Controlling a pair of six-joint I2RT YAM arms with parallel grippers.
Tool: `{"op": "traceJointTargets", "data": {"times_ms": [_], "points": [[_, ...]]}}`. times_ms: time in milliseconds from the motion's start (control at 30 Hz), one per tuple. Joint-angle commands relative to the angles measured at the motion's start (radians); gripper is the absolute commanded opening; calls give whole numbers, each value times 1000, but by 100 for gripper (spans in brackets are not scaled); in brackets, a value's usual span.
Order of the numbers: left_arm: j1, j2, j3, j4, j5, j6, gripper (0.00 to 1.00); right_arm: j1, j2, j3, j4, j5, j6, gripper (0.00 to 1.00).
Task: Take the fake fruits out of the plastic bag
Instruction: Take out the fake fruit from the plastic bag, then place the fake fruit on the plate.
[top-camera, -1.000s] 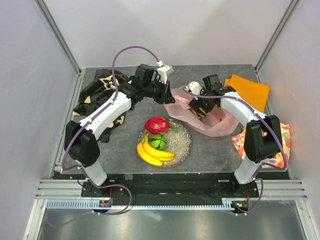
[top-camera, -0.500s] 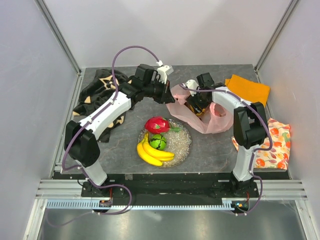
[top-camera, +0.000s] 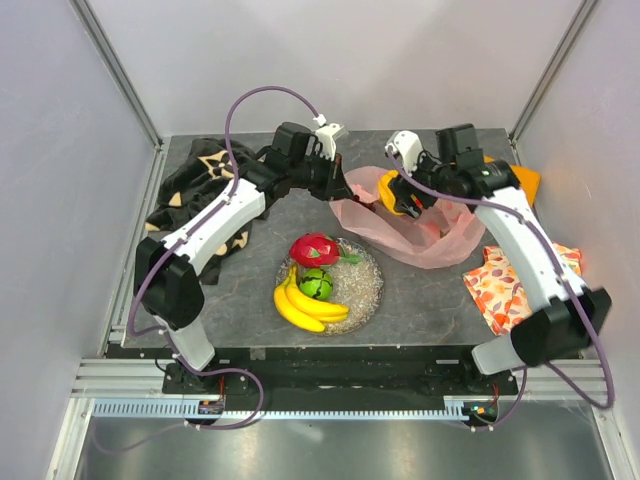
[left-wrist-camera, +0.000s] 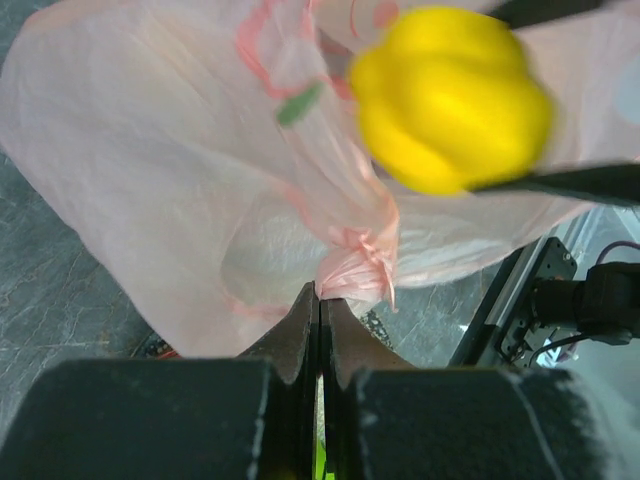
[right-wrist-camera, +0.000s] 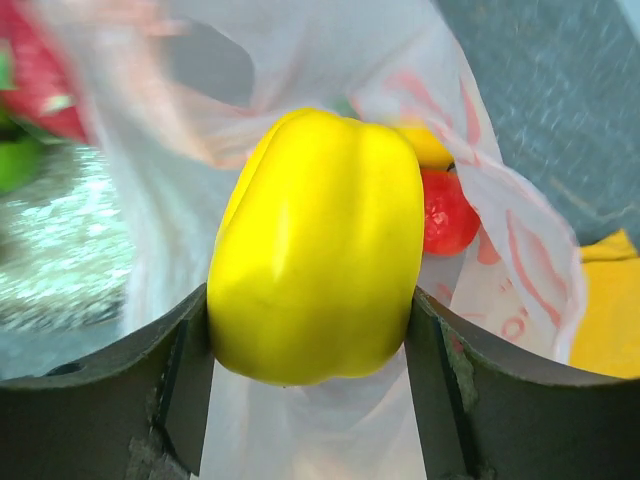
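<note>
The pink plastic bag (top-camera: 425, 240) lies behind the plate, its mouth held up. My left gripper (top-camera: 338, 188) is shut on the bag's twisted handle (left-wrist-camera: 352, 268). My right gripper (top-camera: 396, 196) hangs over the bag's mouth, shut on a glossy yellow fake fruit (right-wrist-camera: 315, 245), also seen in the left wrist view (left-wrist-camera: 450, 95). Inside the bag (right-wrist-camera: 510, 270) lie a red fruit (right-wrist-camera: 448, 212) and another yellow piece (right-wrist-camera: 427, 147). A banana bunch (top-camera: 300, 305), a dragon fruit (top-camera: 312, 248) and a green ball (top-camera: 318, 283) rest on the glitter plate (top-camera: 372, 290).
A dark patterned cloth (top-camera: 195, 185) lies at the back left. An orange cloth (top-camera: 528, 178) peeks out behind my right arm, and a floral cloth (top-camera: 510, 290) lies at the right edge. Frame posts and walls close in the table.
My right gripper has lifted out of the bag with the yellow fruit, and its arm has swung up and outward. The left gripper keeps its hold on the handle.
</note>
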Motion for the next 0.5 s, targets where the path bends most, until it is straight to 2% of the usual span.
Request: {"op": "traceJointTargets", "data": {"times_ms": [0,133,233,367,467], "points": [[2,9,70,49,3,-55,2,4,-129,-17,-140,-151,-21,50],[2,8,77,47,-19,-68,2,70,-183,5,-194,-223,19,50],[2,8,80,50,-31,-73,1,185,-181,-38,-212,-240,22,50],[2,-14,62,61,-58,-70,2,306,-134,-87,-197,-234,-24,50],[2,-37,54,53,-66,-47,2,322,-48,-90,-202,-226,-57,48]]}}
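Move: The glittery plate that the held yellow pepper is bound for has its middle about 20 cm back, 14 cm to the right hand's left and 20 cm below. On the plate, the dragon fruit sits 8 cm farther out and 4 cm left of that middle, the watermelon about 4 cm left of it, and the bananas 5 cm nearer the base and 6 cm left. From the left hand, clutching the bag, the plate lies some 20 cm back, 4 cm left and 20 cm below. Right hand carries the pepper back 14 cm, then also left 9 cm, arcing towards the plate, turning 25° counter-clockwise. ##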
